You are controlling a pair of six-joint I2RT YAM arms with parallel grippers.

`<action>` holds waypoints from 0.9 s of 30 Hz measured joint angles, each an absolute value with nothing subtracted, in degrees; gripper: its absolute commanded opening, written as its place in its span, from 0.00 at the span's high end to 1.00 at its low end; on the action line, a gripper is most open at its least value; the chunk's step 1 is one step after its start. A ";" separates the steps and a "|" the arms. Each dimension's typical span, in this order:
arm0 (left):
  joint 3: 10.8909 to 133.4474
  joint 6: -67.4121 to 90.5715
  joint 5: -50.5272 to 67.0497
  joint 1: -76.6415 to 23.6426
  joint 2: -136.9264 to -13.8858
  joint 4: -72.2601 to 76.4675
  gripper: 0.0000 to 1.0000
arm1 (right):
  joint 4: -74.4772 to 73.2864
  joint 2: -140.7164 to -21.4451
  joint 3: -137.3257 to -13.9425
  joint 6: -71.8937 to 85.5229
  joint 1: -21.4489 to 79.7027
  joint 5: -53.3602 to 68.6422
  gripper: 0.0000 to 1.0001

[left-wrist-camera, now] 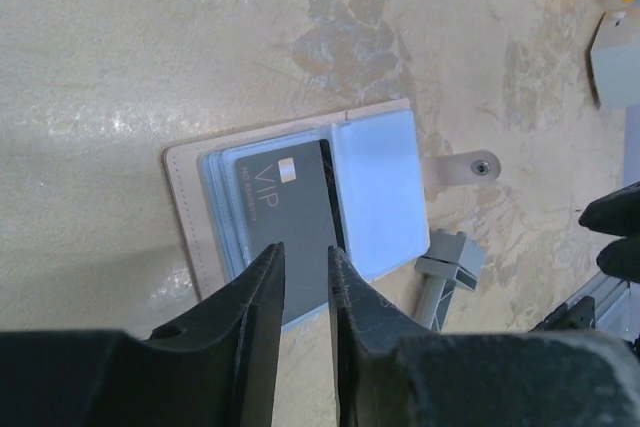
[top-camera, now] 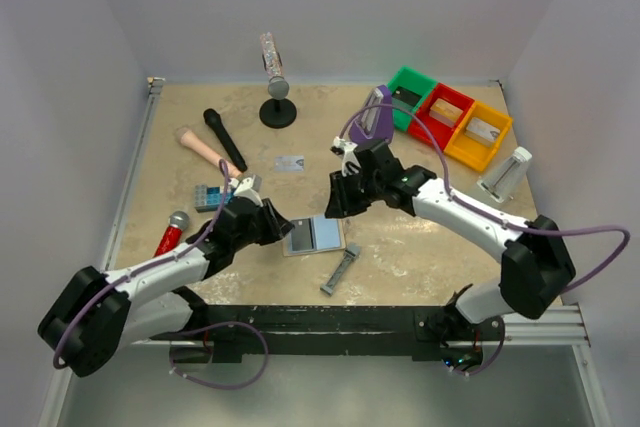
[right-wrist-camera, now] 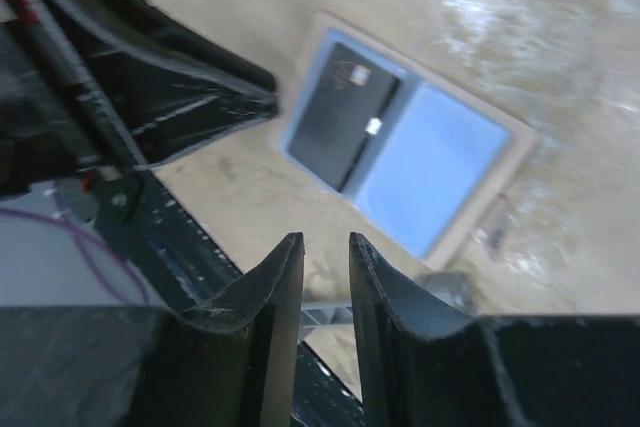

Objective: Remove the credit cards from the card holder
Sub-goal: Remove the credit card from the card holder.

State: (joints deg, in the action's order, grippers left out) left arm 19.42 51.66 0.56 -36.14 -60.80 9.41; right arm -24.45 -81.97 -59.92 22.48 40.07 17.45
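The card holder [top-camera: 313, 235] lies open and flat near the table's front middle, pale blue inside [left-wrist-camera: 378, 187] with a tan rim. A black credit card [left-wrist-camera: 285, 212] marked VIP sits in its left half, over the pockets; the right wrist view shows the same card [right-wrist-camera: 340, 132] and holder [right-wrist-camera: 440, 162]. A silver-grey credit card [top-camera: 290, 162] lies loose on the table farther back. My left gripper [left-wrist-camera: 306, 250] hangs at the holder's left side, jaws a narrow gap apart over the black card's near edge, gripping nothing. My right gripper [right-wrist-camera: 326, 239] hovers above the holder's far right, slightly open and empty.
A grey metal bar [top-camera: 340, 269] lies just in front of the holder. A blue studded brick [top-camera: 208, 196], a red microphone [top-camera: 172, 232], a black microphone [top-camera: 222, 134] and a stand microphone [top-camera: 277, 97] are at left and back. Green, red and orange bins [top-camera: 447, 119] line the back right.
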 measured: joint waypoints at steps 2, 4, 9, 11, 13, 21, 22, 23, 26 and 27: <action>19.64 51.64 1.61 -36.14 -63.92 10.85 0.81 | -21.06 -84.84 -60.16 23.40 40.18 22.37 0.67; 19.68 51.66 2.22 -36.14 -65.80 11.62 0.83 | -18.11 -88.29 -59.86 24.71 40.40 25.89 0.66; 20.40 51.59 2.33 -36.14 -68.16 12.71 0.89 | -13.78 -93.43 -57.69 27.16 40.45 30.28 0.65; 20.86 51.55 2.24 -36.14 -69.08 13.13 0.90 | -12.58 -94.39 -57.34 27.90 40.45 31.20 0.65; 21.10 51.55 2.11 -36.14 -70.06 13.43 0.91 | -11.07 -95.15 -57.21 28.58 40.45 31.64 0.65; 21.10 51.64 1.28 -36.14 -72.20 14.06 0.93 | -7.38 -99.44 -57.19 30.44 40.45 32.58 0.66; 21.10 51.64 1.23 -36.14 -72.31 14.11 0.93 | -7.18 -99.83 -57.19 30.50 40.45 32.60 0.66; 21.10 51.64 1.21 -36.14 -72.42 14.11 0.94 | -6.94 -100.18 -57.19 30.63 40.45 32.58 0.66; 21.10 51.66 0.60 -36.14 -73.03 14.13 0.94 | -6.31 -101.21 -57.19 30.87 40.45 32.53 0.66; 21.10 51.66 0.45 -36.14 -73.34 14.13 0.94 | -6.26 -101.62 -57.21 30.92 40.45 32.56 0.66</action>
State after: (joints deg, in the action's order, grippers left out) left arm 21.10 51.66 0.45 -36.14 -73.34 14.13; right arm -6.26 -101.62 -57.21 30.92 40.45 32.56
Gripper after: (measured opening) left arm 0.067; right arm 0.345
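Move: The dark VIP card lies in the open card holder, about 1 cm ahead of the left hand, 3 cm to its right and 4 cm below. From the right hand it is roughly 9 cm left, 1 cm back and 11 cm down. From that right hand, the grey clamp lies about 9 cm back and 1 cm right, and the loose card some 17 cm ahead and 12 cm left, both about 12 cm below. Lower the left gripper about 4 cm to the left edge of the VIP card while bringing its fingers together. Sweep the right gripper left, then mainly down, some 8 cm in all, towards the card's near right corner, swinging its fingers about 20 degrees to point more squarely left and keeping them part open. ##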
